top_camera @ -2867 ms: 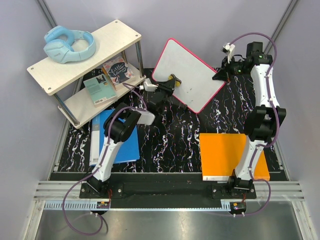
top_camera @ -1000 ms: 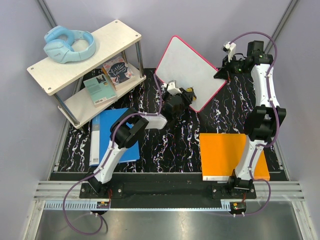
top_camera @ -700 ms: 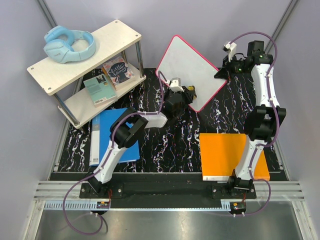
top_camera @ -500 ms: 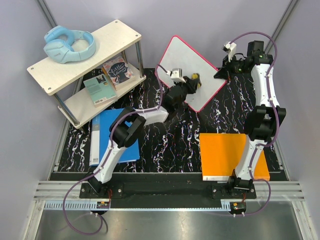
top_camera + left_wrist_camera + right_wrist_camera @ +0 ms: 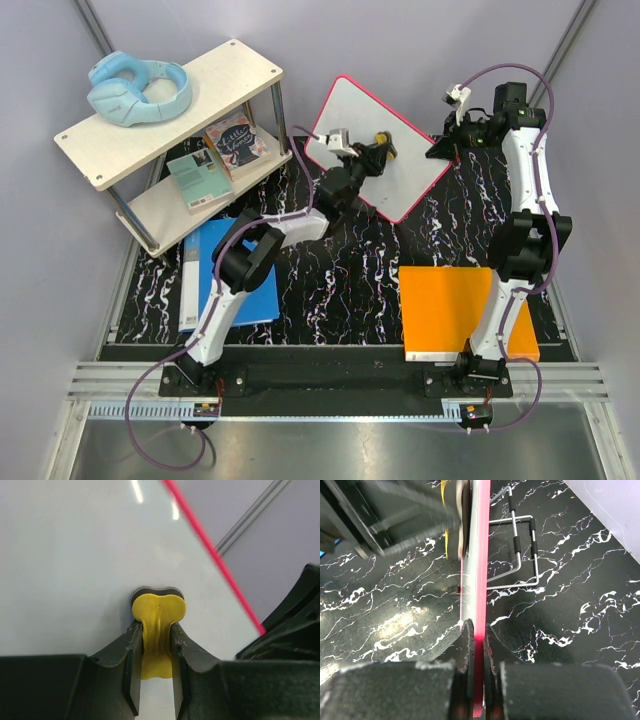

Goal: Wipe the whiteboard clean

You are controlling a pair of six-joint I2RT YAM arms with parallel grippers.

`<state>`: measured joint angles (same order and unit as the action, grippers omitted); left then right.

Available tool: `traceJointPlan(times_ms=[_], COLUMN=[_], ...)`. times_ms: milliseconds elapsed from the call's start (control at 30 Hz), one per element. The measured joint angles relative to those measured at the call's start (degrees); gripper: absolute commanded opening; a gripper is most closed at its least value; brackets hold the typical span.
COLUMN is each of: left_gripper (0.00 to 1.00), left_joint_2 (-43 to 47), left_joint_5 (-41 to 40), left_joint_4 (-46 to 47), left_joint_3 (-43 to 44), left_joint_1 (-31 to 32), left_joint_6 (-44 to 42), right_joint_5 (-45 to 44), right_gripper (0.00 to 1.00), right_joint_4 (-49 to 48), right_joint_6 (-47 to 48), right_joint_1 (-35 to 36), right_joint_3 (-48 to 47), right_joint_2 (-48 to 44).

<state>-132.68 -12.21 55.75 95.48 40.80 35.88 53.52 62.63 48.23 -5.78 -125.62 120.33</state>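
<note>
The whiteboard [image 5: 415, 172], white with a red-pink frame, is held up at a tilt over the far middle of the table. My right gripper [image 5: 443, 150] is shut on its right corner; in the right wrist view the jaws [image 5: 477, 630] pinch the red frame [image 5: 480, 570] edge-on. My left gripper [image 5: 380, 150] is shut on a yellow eraser [image 5: 158, 611], whose dark pad presses flat against the white surface [image 5: 75, 555] near the red edge [image 5: 215, 555]. No writing shows on the board's visible face.
A two-tier shelf [image 5: 240, 62] at the far left carries blue headphones [image 5: 140, 88] and two books [image 5: 235, 140]. A blue folder [image 5: 235, 275] lies near left, an orange board [image 5: 455, 305] near right. A wire stand [image 5: 520, 550] sits behind the whiteboard.
My left gripper has carried the eraser from the board's lower left part up and right across its face. The board has shifted slightly; the right gripper kept its hold.
</note>
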Motion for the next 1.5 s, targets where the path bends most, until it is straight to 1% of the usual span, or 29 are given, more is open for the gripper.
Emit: traceJointPlan(times_ms=[100, 200, 300, 533, 700, 833, 967, 1067, 1233, 1500], left_gripper=[0.0, 0.0, 0.0, 0.0, 0.0, 0.0, 0.0, 0.0, 0.0, 0.0], left_joint_2=[0.55, 0.52, 0.39, -0.66, -0.83, -0.83, -0.83, -0.81, -1.77, -3.26], left_joint_5=[-1.16, -3.15, -4.76, -6.47, -6.6, -7.98, -10.27, -10.58, -9.66, -9.7], left_joint_4=[0.5, 0.79, 0.35, -0.37, -2.29, -3.82, -8.35, -10.08, -13.62, -13.75], left_joint_3=[-5.95, -11.89, -14.91, -15.63, -15.87, -18.43, -19.85, -19.76, -15.82, -14.49], left_joint_1=[0.52, 1.38, 2.23, 3.91, 4.74, 5.4, 5.81, 5.7, 5.33, 6.05], left_joint_6=[2.54, 8.0, 12.76, 25.9, 33.55, 39.43, 42.6, 43.43, 43.78, 48.0], right_joint_5=[0.02, 0.26, 0.59, 0.68, 0.74, 1.05, 1.11, 1.14, 1.03, 0.42], right_gripper=[0.0, 0.0, 0.0, 0.0, 0.0, 0.0, 0.0, 0.0, 0.0, 0.0], right_joint_4=[0.04, 0.24, 0.37, 0.74, 0.85, 1.09, 1.27, 1.29, 1.27, 1.29], right_joint_6=[0.04, 0.57, 1.11, 1.97, 2.16, 2.6, 2.93, 3.02, 2.95, 2.93], right_joint_1=[0.0, 0.02, 0.11, 0.24, 0.24, 0.24, 0.24, 0.24, 0.26, 0.26], right_joint_3=[-0.02, 0.0, 0.0, 0.0, 0.0, 0.0, 0.0, 0.0, 0.0, -0.04], right_joint_2=[0.0, -0.04, -0.07, -0.2, -0.22, -0.24, -0.26, -0.28, -0.28, -0.35])
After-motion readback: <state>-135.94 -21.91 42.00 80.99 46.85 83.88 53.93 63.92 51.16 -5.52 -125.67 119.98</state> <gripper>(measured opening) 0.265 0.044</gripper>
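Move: With the yellow eraser already in the left fingers on the upper part of the whiteboard, the board's lower near corner is about 10 cm back, 6 cm right and 22 cm below. The stand's black clip sits roughly 8 cm back, level sideways and 22 cm down; the right gripper is some 13 cm right and 2 cm back, at nearly equal height. From the right hand, that corner lies about 7 cm back, 7 cm left and 20 cm down. Bring the left gripper down about 18 cm and some 6 cm back towards the whiteboard's lower edge near the near corner, quickly for the first 11 cm, then more slowly, and finish almost level. Tip the fingers down some 40 degrees as you go and let the hand's left side drop, keeping the eraser gripped, its pad to the board. Hold the board's edge pinched with the right gripper. ##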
